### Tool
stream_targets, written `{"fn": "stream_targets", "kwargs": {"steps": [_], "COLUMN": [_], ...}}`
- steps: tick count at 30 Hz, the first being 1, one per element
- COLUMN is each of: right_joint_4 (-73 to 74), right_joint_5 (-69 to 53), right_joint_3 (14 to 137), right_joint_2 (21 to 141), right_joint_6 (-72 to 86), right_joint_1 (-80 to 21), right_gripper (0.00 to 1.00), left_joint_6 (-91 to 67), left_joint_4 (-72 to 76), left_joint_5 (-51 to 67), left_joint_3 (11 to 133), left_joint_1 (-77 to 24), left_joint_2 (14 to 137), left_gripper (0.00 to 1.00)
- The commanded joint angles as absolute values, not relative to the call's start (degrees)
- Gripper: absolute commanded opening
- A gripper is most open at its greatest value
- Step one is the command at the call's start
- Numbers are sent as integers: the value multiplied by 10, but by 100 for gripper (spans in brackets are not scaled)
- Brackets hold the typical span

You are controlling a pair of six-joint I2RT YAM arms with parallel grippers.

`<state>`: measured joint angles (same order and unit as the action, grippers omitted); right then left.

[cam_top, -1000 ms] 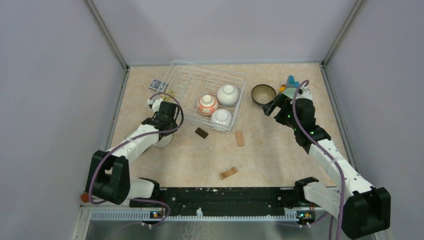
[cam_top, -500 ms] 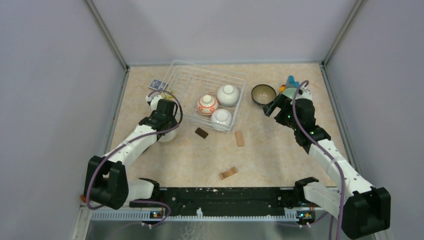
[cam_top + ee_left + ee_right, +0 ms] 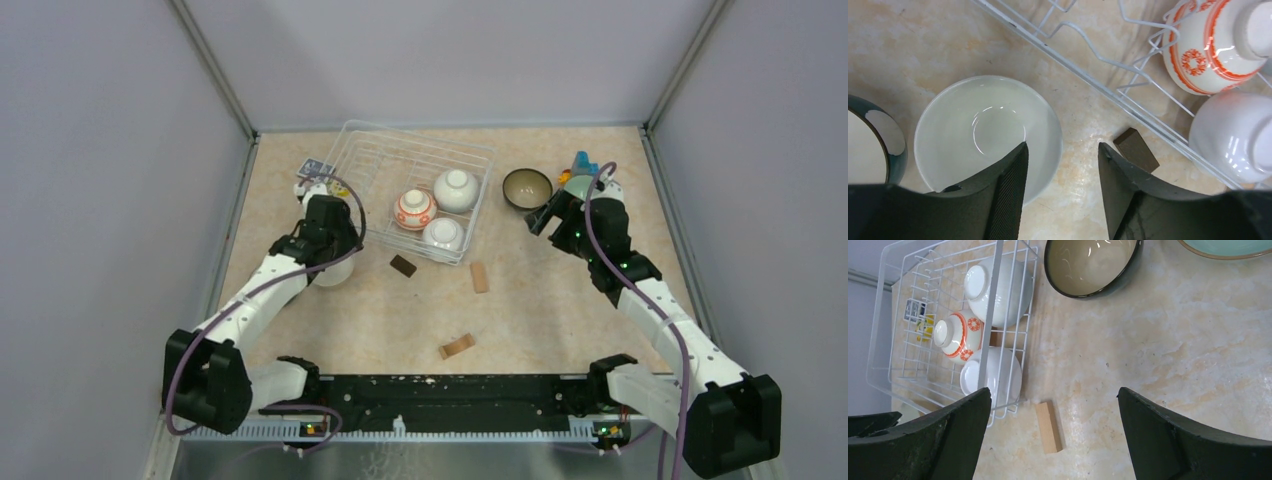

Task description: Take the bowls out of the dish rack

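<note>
The white wire dish rack (image 3: 420, 134) holds three bowls turned upside down: an orange-patterned one (image 3: 414, 209) and two white ones (image 3: 456, 190) (image 3: 442, 234). My left gripper (image 3: 1062, 165) is open just above a white bowl (image 3: 983, 130) that stands upright on the table left of the rack, one finger (image 3: 1008, 195) over its rim. A teal-and-white bowl (image 3: 873, 142) sits beside it. My right gripper (image 3: 1054, 410) hangs open and empty above the table, near a dark bowl (image 3: 1090, 265) and a pale green bowl (image 3: 1223, 247).
A dark brown block (image 3: 1135, 150) lies by the rack's near edge. A light wooden block (image 3: 1049, 426) lies below the rack's right corner, another (image 3: 457, 346) nearer the bases. A blue patterned card (image 3: 316, 168) sits left of the rack.
My left gripper has opened and let go of the white bowl, which now rests on the table; the wrist shifted slightly back. The right arm has not moved.
</note>
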<state>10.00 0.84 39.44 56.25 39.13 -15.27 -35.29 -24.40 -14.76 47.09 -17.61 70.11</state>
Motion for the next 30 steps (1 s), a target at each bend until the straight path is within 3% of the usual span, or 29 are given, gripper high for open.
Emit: {"fn": "stream_targets", "kwargs": {"steps": [1, 4, 8, 19, 30], "right_joint_4": [105, 123, 163, 139, 122], "right_joint_5": [16, 23, 23, -30, 22], "right_joint_3": [429, 441, 470, 467, 470], "right_joint_2": [549, 554, 564, 539, 551], "right_joint_6": [383, 370, 377, 298, 305], "right_joint_1": [-158, -158, -157, -157, -156], "right_gripper": [97, 98, 99, 99, 99], "left_joint_6": [-307, -277, -229, -236, -239], "left_joint_4": [-237, -237, -238, -256, -263], "left_joint_5": [-112, -85, -23, 122, 107], "left_joint_3": [507, 518, 539, 577, 589], "left_joint_1": [-174, -173, -172, -167, -168], "left_joint_2": [654, 635, 620, 637, 640], "left_gripper": [61, 70, 97, 99, 99]}}
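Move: The orange-patterned bowl, upturned in the rack, stands some 10 cm ahead of the left hand, 11 cm to its right and 5 cm lower. The small white bowl is about 5 cm nearer and 5 cm right of it, and the large white bowl 4 cm farther and 8 cm right of it. The cream bowl, already set down, sits 6 cm left of the hand, roughly 1 cm back and 8 cm below. From the right hand, the patterned bowl lies around 9 cm ahead, 21 cm left and 12 cm lower. Already clear of the cream bowl, the left hand climbs about 10 cm and swings some 7 cm to the right, closing the sideways gap to the orange-patterned bowl, while its half-open fingers spread fully and the wrist turns clockwise with the fingertips tipping up a little, easing to a stop with nothing touched. Meanwhile the empty right hand rises about 4 cm almost in place beside the rack, fingers still wide open. ##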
